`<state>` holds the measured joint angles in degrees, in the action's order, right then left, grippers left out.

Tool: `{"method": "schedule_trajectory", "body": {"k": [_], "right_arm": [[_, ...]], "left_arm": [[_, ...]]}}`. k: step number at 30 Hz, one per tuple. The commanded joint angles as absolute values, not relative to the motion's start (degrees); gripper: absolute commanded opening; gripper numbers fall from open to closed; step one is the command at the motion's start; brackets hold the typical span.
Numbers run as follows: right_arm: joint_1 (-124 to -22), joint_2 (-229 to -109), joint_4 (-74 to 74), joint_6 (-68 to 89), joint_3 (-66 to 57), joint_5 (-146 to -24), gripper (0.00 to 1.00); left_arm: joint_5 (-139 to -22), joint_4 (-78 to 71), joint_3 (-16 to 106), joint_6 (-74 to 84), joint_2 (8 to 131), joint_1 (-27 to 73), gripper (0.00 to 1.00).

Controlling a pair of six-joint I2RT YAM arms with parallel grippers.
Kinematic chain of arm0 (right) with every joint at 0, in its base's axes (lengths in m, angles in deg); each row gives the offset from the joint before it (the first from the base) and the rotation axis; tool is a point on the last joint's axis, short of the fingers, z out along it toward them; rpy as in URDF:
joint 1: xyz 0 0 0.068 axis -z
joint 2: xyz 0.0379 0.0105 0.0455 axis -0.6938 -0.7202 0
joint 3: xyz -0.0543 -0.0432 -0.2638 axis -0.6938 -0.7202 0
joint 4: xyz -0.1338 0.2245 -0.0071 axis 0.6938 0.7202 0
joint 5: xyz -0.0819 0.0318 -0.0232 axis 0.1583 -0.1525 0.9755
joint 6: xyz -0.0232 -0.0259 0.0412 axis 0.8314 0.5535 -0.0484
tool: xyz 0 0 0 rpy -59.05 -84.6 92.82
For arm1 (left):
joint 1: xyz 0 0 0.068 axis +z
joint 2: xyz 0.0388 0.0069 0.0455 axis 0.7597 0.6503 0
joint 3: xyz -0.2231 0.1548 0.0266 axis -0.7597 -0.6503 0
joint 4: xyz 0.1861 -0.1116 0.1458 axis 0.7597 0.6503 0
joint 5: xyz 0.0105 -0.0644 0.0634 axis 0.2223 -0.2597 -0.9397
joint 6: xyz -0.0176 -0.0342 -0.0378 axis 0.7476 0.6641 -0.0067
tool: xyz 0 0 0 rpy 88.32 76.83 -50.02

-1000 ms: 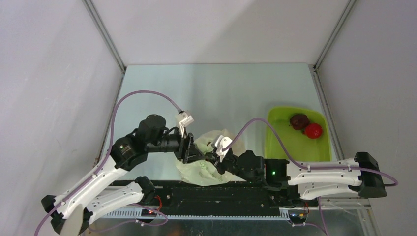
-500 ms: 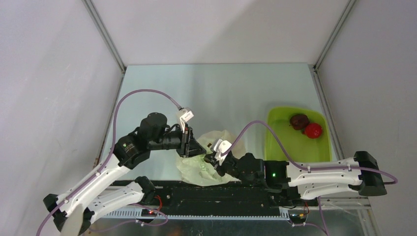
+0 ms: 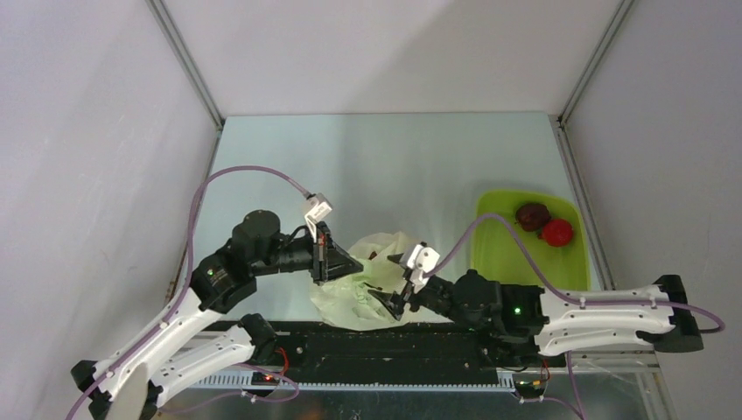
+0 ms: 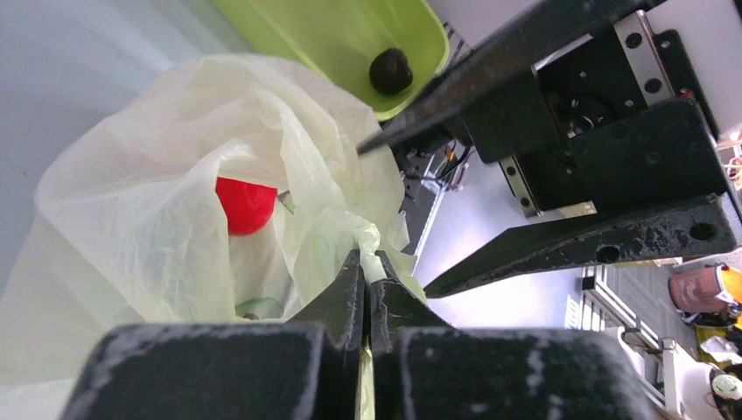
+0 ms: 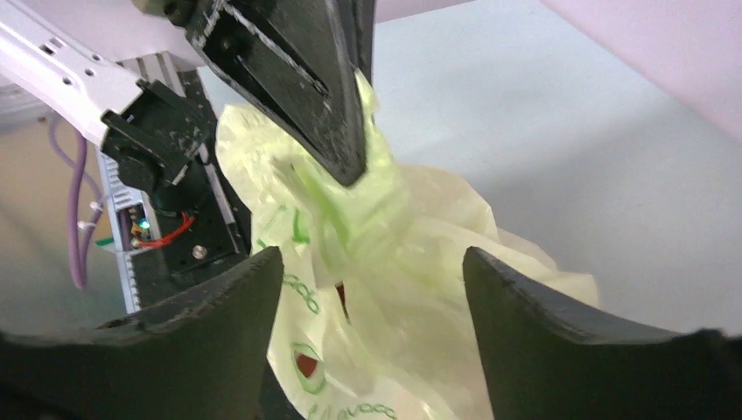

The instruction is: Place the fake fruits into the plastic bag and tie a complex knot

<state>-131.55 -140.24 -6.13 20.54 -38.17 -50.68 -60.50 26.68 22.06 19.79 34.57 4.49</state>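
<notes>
The plastic bag (image 3: 372,278) lies crumpled near the table's front edge, between my two grippers. My left gripper (image 3: 353,265) is shut on a bunched fold of the bag's film (image 4: 372,241) at its mouth. One red fake fruit (image 4: 245,203) shows inside the bag. My right gripper (image 3: 388,303) stands open just right of the bag, the film (image 5: 394,262) lying loose between its fingers (image 5: 236,302) without being pinched. A maroon fruit (image 3: 532,215) and a red fruit (image 3: 556,232) sit in the lime-green tray (image 3: 503,258). No knot shows.
The green tray stands at the right of the table, beside the right arm. A black rail (image 3: 376,346) runs along the near edge just under the bag. The enclosure's walls (image 3: 188,219) close in on both sides.
My left gripper has shut on the bag's film and risen slightly. My right gripper has opened, let go of the bag and drawn back to the right.
</notes>
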Motion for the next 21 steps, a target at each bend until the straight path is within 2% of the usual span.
{"method": "schedule_trajectory", "body": {"k": [1,4,6,9,21], "right_arm": [[-130.6,-135.2,-1.3,22.6,-38.0,-51.8,0.85],[-129.5,-133.4,2.5,23.8,-38.0,-53.4,0.96],[-128.9,-132.9,2.8,25.4,-38.0,-53.7,0.99],[-127.7,-133.2,1.7,29.0,-38.0,-54.4,0.99],[-118.7,-136.7,-5.7,32.6,-38.0,-69.4,0.99]], "left_arm": [[-60.9,20.3,21.6,21.8,33.1,4.7,0.0],[-60.3,16.8,20.8,23.9,32.6,4.8,0.0],[-59.7,15.3,20.5,25.0,32.2,4.8,0.0],[-59.1,15.1,20.7,25.3,32.6,4.8,0.0],[-56.8,16.2,21.5,24.9,32.8,4.8,0.0]]}}
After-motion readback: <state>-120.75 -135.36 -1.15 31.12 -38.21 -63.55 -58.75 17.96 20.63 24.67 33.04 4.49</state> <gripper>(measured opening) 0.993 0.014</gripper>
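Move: The bag's gathered neck, pinched in the closed left fingers, is right at the left hand point; from the open right hand it sits about 4 cm to the left and 1 cm farther out, roughly level. The sagging bag body is centred some 14 cm below the right hand, about 1 cm ahead and 1 cm to the left. A red fruit inside is roughly 6 cm ahead of the right hand and 12 cm down, neither left nor right. The bag's neck stays pinched in the shut left fingers while the left hand lifts it about 3 cm, drifting slightly right, its tips tilting up some 8 degrees. The right gripper spreads to fully open and backs off to the right about 3 cm, then swings forward another 3 cm, away from the neck, rolling its wrist slightly. ##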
